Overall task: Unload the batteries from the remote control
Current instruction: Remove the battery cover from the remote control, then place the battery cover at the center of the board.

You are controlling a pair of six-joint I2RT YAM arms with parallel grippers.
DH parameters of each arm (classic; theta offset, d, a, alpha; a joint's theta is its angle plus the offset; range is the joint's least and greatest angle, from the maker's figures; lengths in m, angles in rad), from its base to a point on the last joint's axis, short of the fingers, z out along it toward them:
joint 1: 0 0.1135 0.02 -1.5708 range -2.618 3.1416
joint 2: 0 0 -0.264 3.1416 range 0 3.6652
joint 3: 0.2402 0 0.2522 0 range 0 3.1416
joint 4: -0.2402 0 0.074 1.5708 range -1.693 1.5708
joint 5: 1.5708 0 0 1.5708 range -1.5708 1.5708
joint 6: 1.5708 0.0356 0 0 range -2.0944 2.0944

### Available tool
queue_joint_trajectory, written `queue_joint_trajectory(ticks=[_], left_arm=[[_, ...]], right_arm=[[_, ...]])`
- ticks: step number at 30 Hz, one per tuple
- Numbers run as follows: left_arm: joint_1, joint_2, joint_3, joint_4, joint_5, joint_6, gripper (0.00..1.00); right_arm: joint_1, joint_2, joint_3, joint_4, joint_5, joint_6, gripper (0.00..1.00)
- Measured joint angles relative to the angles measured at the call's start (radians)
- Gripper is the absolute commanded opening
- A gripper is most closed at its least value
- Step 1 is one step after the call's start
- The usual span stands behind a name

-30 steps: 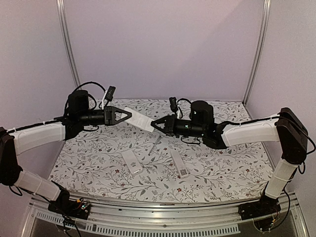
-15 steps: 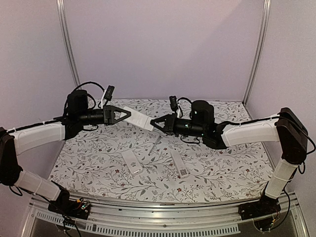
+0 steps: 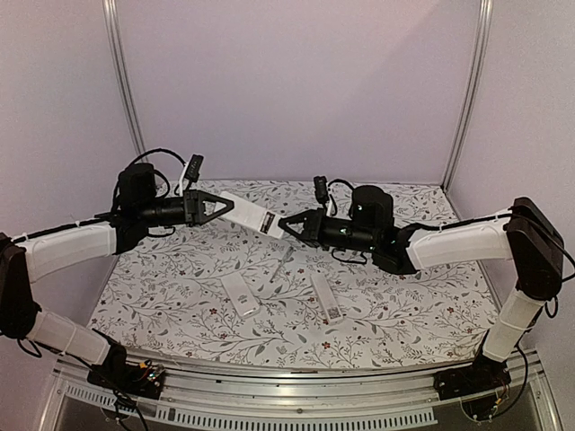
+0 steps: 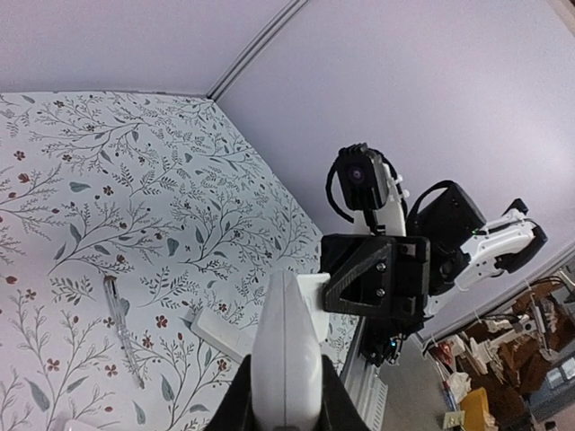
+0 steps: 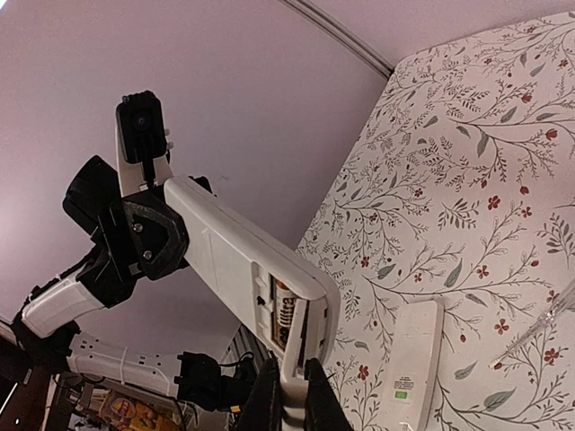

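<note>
My left gripper point(image 3: 220, 208) is shut on one end of a white remote control point(image 3: 252, 214) and holds it in the air above the table's back half. In the left wrist view the remote point(image 4: 286, 359) sits wedged between the fingers. My right gripper point(image 3: 286, 226) meets its other end and is shut on the battery cover point(image 5: 304, 364), which stands partly lifted from the remote's back point(image 5: 229, 247). One of the batteries point(image 5: 284, 314), orange and black with lettering, shows in the opened compartment. Any others are hidden.
Below the arms, on the floral tablecloth, lie a second white remote point(image 3: 326, 298), a shorter white piece point(image 3: 241, 294) and a thin grey pen-like tool point(image 3: 281, 265). Purple walls and metal posts enclose the table on three sides.
Both grippers have drifted slightly apart, the remote going left with the left one. The right jaws have closed a touch tighter on the cover.
</note>
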Motion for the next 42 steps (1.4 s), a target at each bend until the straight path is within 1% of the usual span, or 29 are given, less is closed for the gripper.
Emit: queue_joint_trajectory(ticks=[6, 11, 14, 21, 26, 30, 35, 42], left_arm=[[0.025, -0.009, 0.000, 0.000, -0.005, -0.010, 0.00], [0.079, -0.026, 0.001, -0.017, -0.023, -0.006, 0.00], [0.121, -0.050, 0.005, -0.055, -0.044, 0.010, 0.00], [0.189, -0.097, 0.069, -0.163, -0.096, 0.099, 0.00], [0.205, -0.137, 0.061, -0.216, -0.145, 0.152, 0.00], [0.206, -0.161, 0.037, -0.244, -0.190, 0.185, 0.00], [0.206, -0.162, 0.031, -0.271, -0.225, 0.205, 0.00], [0.207, -0.162, 0.031, -0.275, -0.228, 0.212, 0.00]], right_arm=[[0.000, -0.061, -0.059, -0.024, 0.057, -0.021, 0.00], [-0.001, -0.149, -0.080, -0.115, 0.137, -0.056, 0.00], [-0.012, -0.224, -0.104, -0.174, 0.185, -0.081, 0.00], [-0.103, -0.417, -0.262, -0.295, 0.275, -0.101, 0.00], [-0.180, -0.499, -0.386, -0.346, 0.309, -0.099, 0.00], [-0.243, -0.512, -0.438, -0.364, 0.313, -0.102, 0.00], [-0.314, -0.501, -0.457, -0.363, 0.299, -0.114, 0.00], [-0.367, -0.398, -0.468, -0.300, 0.253, -0.130, 0.00]])
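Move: The right hand already pinches the battery cover beside the opened remote control, whose middle is about 8 cm to its left, 2 cm ahead and 1 cm higher; bare table lies some 25 cm right, 4 cm ahead and 23 cm down. The remote on the table is 11 cm right, 5 cm back and equally far down. From the left hand, the held remote's middle is 6 cm right, 2 cm back and 2 cm lower, the cover 13 cm right, 2 cm back and 3 cm lower. The right hand keeps its pinch on the battery cover and carries it about 24 cm right, away from the opened remote, first rising slightly, then sinking towards the bare table while the hand swings clockwise some 30 degrees and its fingers tip down. Meanwhile the left hand, still gripping the remote, draws it about 10 cm left and some 4 cm forward, turning counter-clockwise. ##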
